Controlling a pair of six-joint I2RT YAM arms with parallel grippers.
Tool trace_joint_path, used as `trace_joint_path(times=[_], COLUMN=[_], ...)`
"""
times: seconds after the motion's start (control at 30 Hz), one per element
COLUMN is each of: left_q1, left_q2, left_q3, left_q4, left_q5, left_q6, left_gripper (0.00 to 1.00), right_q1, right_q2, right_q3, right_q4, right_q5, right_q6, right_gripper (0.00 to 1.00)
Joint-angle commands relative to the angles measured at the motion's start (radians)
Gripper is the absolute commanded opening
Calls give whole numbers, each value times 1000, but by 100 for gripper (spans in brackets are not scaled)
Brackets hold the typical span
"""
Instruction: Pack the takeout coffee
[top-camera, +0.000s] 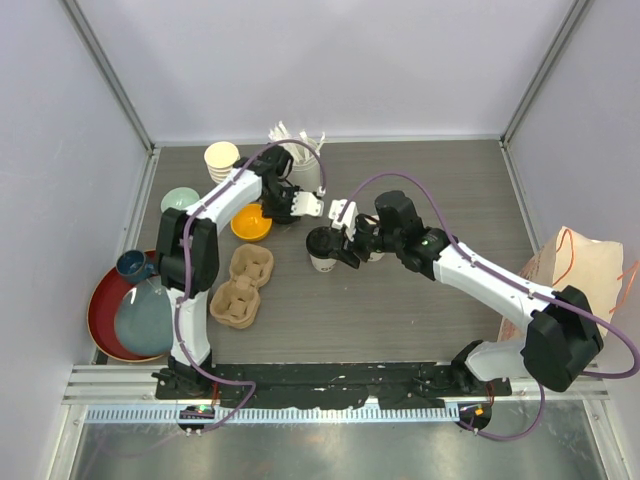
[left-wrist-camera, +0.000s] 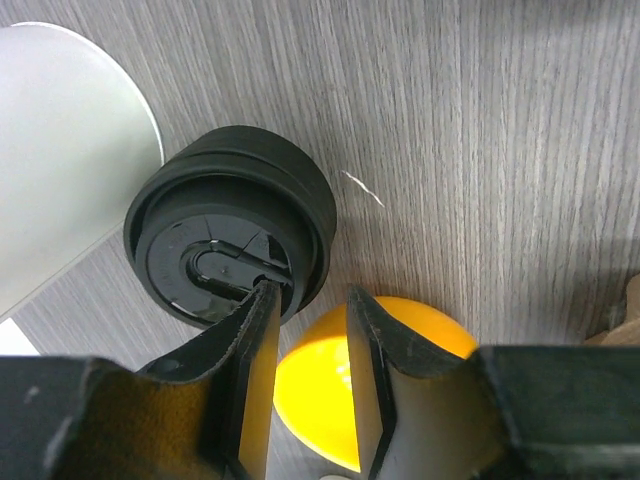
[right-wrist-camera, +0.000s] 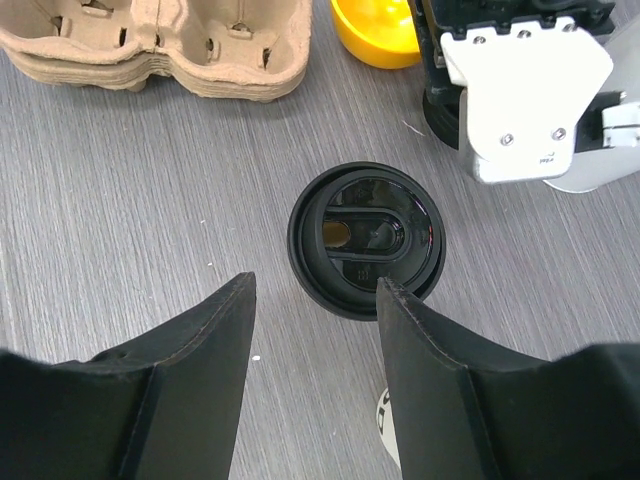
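Observation:
One takeout coffee cup (right-wrist-camera: 366, 240), white with a black lid, stands mid-table (top-camera: 322, 246). My right gripper (right-wrist-camera: 315, 288) hangs open just above and short of it (top-camera: 336, 248); its right fingertip (right-wrist-camera: 392, 300) overlaps the lid's near rim in the right wrist view, and nothing sits between the jaws. My left gripper (left-wrist-camera: 312, 300) is open with a narrow gap and holds nothing (top-camera: 290, 203). It hovers over a yellow bowl (left-wrist-camera: 410, 350), beside a stack of loose black lids (left-wrist-camera: 230, 225). A second coffee cup is not clearly in view.
Stacked cardboard cup carriers (top-camera: 242, 285) lie left of the coffee cup. Lidless cream cups (top-camera: 221, 157) and a white holder of stirrers (top-camera: 300, 150) stand at the back. A teal bowl (top-camera: 178, 200) and a red plate with dishes (top-camera: 105, 320) sit left. A paper bag (top-camera: 590, 265) stands right.

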Motion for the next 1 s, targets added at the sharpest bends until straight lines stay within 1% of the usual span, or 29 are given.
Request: trace_joint_path(times=[0.0, 0.1, 0.23, 0.5, 0.63, 0.73, 0.77, 0.97], left_q1=[-5, -5, -5, -8, -9, -18, -23, -32], left_q2=[6, 13, 16, 32, 28, 22, 20, -21], left_q3=[-39, -44, -54, -59, -74, -79, -82, -105], left_q4=[80, 68, 106, 102, 102, 96, 96, 111], left_q5=[-21, -28, -50, -90, -117, -136, -142, -130], left_q6=[22, 37, 37, 52, 66, 66, 60, 40], left_gripper=[35, 34, 34, 28, 19, 7, 0, 0], right_q1=[-4, -6, -7, -7, -9, -9, -10, -9], right_q2=[-38, -38, -40, -55, -56, -56, -58, -66], right_q3=[-3, -4, -4, -14, -12, -12, -12, -14], right_q4=[35, 35, 34, 35, 35, 32, 32, 31], right_q5=[-48, -48, -62, -76, -88, -91, -92, -94], right_q6=[-10, -10, -10, -14, -15, -15, -15, -15], right_gripper=[57, 57, 57, 57, 57, 57, 57, 57])
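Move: The left hand hangs just above the near-left edge of the stack of black lids; the stack's middle is about 3 cm ahead, 3 cm to the right and 4 cm below. From that hand, the yellow bowl lies some 6 cm left and 1 cm ahead, the straw holder about 12 cm ahead and 7 cm right, and the lidded cup roughly 10 cm back and 12 cm right. From the right hand the stack is about 19 cm ahead, 12 cm left and 15 cm lower. The left fingertips close fully at the near-left rim of the top black lid, seeming to pinch its edge, after the hand sinks nearly 3 cm. On the way down it edges about a centimetre forward and left, tilts slightly, then eases back a little as the fingers shut. The right hand, still open by the lidded cup, draws back about 1 cm. ##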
